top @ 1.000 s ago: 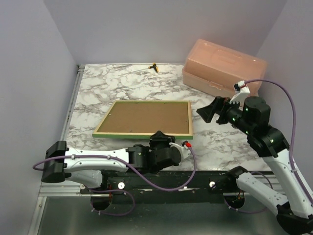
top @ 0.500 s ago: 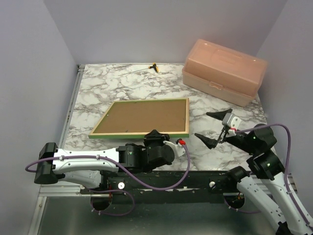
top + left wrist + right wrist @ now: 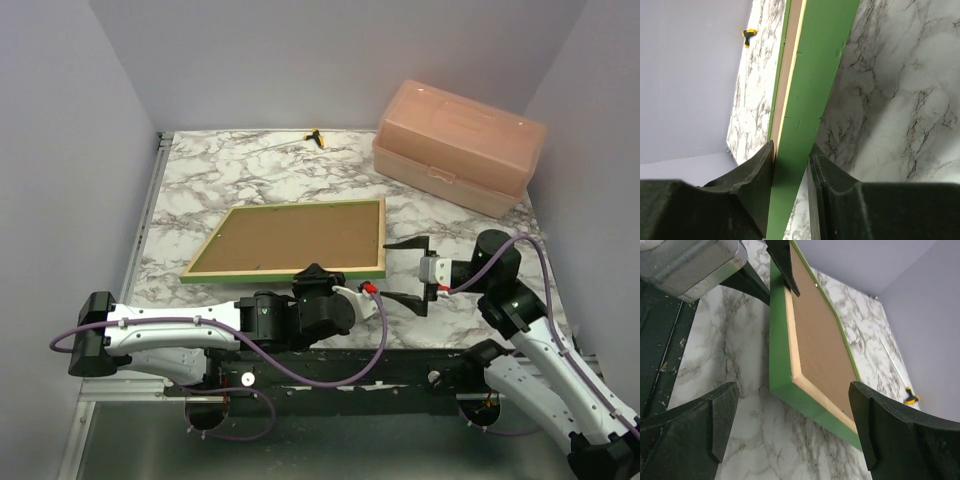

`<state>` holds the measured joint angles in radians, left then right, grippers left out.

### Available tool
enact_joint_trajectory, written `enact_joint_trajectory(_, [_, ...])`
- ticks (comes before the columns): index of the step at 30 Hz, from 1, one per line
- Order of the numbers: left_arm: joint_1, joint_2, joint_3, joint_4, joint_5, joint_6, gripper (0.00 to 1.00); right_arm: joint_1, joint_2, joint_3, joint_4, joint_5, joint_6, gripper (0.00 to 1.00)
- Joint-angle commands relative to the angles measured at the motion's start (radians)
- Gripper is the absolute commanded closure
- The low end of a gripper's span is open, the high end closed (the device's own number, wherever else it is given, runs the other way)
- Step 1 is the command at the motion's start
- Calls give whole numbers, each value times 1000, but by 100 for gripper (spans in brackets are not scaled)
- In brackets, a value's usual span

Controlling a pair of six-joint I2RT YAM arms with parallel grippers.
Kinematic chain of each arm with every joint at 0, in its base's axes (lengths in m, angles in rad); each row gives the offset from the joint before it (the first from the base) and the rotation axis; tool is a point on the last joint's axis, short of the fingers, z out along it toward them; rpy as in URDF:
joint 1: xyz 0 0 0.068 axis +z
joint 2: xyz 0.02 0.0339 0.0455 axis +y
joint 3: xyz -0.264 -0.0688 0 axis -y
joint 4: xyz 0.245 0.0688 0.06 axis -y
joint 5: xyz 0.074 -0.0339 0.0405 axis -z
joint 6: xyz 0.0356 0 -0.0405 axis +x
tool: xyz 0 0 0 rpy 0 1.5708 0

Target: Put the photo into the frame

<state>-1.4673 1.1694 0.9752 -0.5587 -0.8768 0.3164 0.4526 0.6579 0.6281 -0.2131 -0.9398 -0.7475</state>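
Note:
The frame is held back up above the marble table, with light wood inside its green rails and a brown backing panel set in it. My left gripper is shut on the frame's near rail; in the left wrist view both pads clamp the green rail. My right gripper is open and well above the table, facing the frame's near right corner. In the right wrist view that corner sits just ahead, between the spread fingers. The photo is hidden.
A pink plastic box stands at the back right. A small yellow-and-black tool lies at the far edge and also shows in the left wrist view. Grey walls close in the left, back and right.
My right arm swung down and in, bringing its open gripper to the frame's near right corner. The frame shifted a little left with my left gripper still on it.

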Motion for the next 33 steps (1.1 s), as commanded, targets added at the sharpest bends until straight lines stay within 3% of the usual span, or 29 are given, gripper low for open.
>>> enact_joint_trajectory(1, [7,-39,60,44,-34,-23,78,6,59,-36,249,-117,24,3])
enact_joint_trajectory(6, [7,-39,64,43,-35,-22,78,9,140,-52,301,-136,-21,6])
enact_joint_trajectory(10, [7,-41,65,43,-32,-19,78,11,210,-89,460,-170,24,9])
enact_joint_trajectory(22, [7,-47,70,20,-28,-33,78,27,309,-97,620,-215,64,35])
enact_joint_trajectory(33, [7,-58,83,17,-20,-34,77,39,317,-97,614,-198,65,67])
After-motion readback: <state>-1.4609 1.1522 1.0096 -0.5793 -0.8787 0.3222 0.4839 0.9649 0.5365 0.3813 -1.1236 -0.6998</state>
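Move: The frame, its near side lifted in the left fingers, has its near right corner about 4 cm to the right hand's left, 1 cm ahead and 2 cm lower. The left hand's hold on the near rail lies some 15 cm left of the right hand, level with it fore and aft. The brown backing's middle is roughly 20 cm left, 11 cm ahead and 10 cm lower. From the left hand, that corner is some 13 cm right, neither ahead nor back. The frame's near right corner is taken between the right fingers: the right hand slides about 4.5 cm left and 2 cm forward, dipping about 2 cm before mostly rising again, turning some 10 degrees counter-clockwise. Its wide-open fingers straddle the near rail and close to under half, one over the back and one outside. The left hand keeps its pinch and lifts 1.5 cm. ##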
